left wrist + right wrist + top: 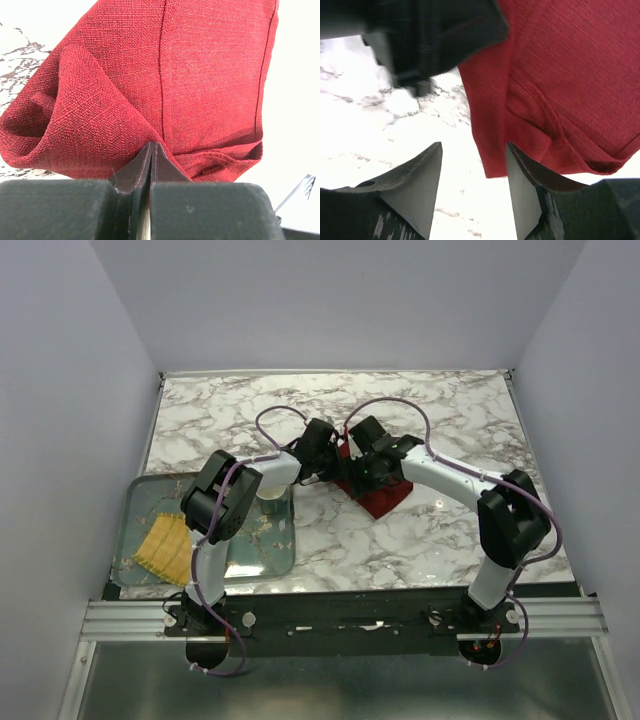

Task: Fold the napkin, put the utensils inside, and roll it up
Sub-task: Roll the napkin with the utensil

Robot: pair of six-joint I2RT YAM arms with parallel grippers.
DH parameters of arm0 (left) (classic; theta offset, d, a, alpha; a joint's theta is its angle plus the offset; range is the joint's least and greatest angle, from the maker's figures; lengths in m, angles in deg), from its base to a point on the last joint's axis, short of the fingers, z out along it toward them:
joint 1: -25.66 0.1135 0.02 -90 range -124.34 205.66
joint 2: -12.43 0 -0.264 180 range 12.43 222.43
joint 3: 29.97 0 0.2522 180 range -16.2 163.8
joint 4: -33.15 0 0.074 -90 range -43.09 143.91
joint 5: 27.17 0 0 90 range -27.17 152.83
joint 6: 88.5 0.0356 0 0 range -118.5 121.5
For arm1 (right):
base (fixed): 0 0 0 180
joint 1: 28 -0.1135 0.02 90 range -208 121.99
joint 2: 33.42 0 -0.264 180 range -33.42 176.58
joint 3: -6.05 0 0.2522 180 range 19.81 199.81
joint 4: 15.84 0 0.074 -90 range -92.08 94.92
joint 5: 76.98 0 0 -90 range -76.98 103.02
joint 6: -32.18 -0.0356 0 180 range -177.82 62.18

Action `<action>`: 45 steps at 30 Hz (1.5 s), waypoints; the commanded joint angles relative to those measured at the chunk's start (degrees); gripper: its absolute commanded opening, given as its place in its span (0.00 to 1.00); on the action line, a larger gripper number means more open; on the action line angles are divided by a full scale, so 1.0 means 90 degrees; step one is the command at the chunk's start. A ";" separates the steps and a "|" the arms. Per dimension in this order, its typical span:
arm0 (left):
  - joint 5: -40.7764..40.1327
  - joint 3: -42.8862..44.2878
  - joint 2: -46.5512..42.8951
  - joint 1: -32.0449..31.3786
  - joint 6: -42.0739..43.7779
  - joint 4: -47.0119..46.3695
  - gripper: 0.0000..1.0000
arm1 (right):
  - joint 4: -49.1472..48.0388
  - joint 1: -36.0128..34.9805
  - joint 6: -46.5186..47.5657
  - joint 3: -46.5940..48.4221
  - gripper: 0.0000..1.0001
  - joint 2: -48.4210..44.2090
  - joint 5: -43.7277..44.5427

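Note:
The dark red napkin (388, 500) lies bunched on the marble table near its middle, mostly hidden under both wrists in the top view. My left gripper (152, 145) is shut on a raised fold of the napkin (165, 80), which curls up to the left of the fingertips. My right gripper (474, 150) stands open just above the table. A loose corner of the napkin (555, 90) hangs between its fingers, against the right finger (522, 190). Thin silver tines of a fork (303, 185) show at the left wrist view's lower right edge. From above, the left gripper (322, 462) and right gripper (372, 468) are close together.
A glass tray (135, 510) sits at the table's near left with a yellow woven mat (165, 548) on it. A small cup (270, 502) stands by the tray's right end, next to the left arm. The left gripper's dark body (430, 40) fills the upper left of the right wrist view.

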 commanded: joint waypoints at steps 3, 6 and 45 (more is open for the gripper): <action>-0.0053 -0.0145 0.0362 -0.0031 0.0155 0.0655 0.06 | -0.0366 -0.0333 0.0104 0.0140 0.62 0.0455 0.1235; -0.0014 -0.0155 0.0352 -0.0031 0.0136 0.0645 0.05 | -0.0492 -0.0420 0.0123 0.0159 0.63 0.0621 0.1332; -0.0405 0.0704 -0.1063 0.0125 0.0858 0.1738 0.58 | -0.1811 0.0652 -0.0316 -0.1393 0.17 0.0992 -0.1868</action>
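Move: Below the right hand's open fingers, some 6 cm down and about 1 cm ahead and 1 cm left, lies the near part of the napkin's rolled edge. The unrolled napkin spreads roughly 5 cm ahead and 6 cm right of this hand; the cup stands about 20 cm left, level with it. From the left hand, already shut on the far part of the roll, that near part lies about 4 cm back and 2 cm right. Sinking about 5 cm onto the near part of the roll, the right hand tips its fingers rightward, closes them on the cloth, then carries it some 2 cm left while the fingertips swing about 20 degrees leftward. The left hand holds its pinch still until the right has gripped, then opens, lets go and lifts 2 cm, drifting as far left. ##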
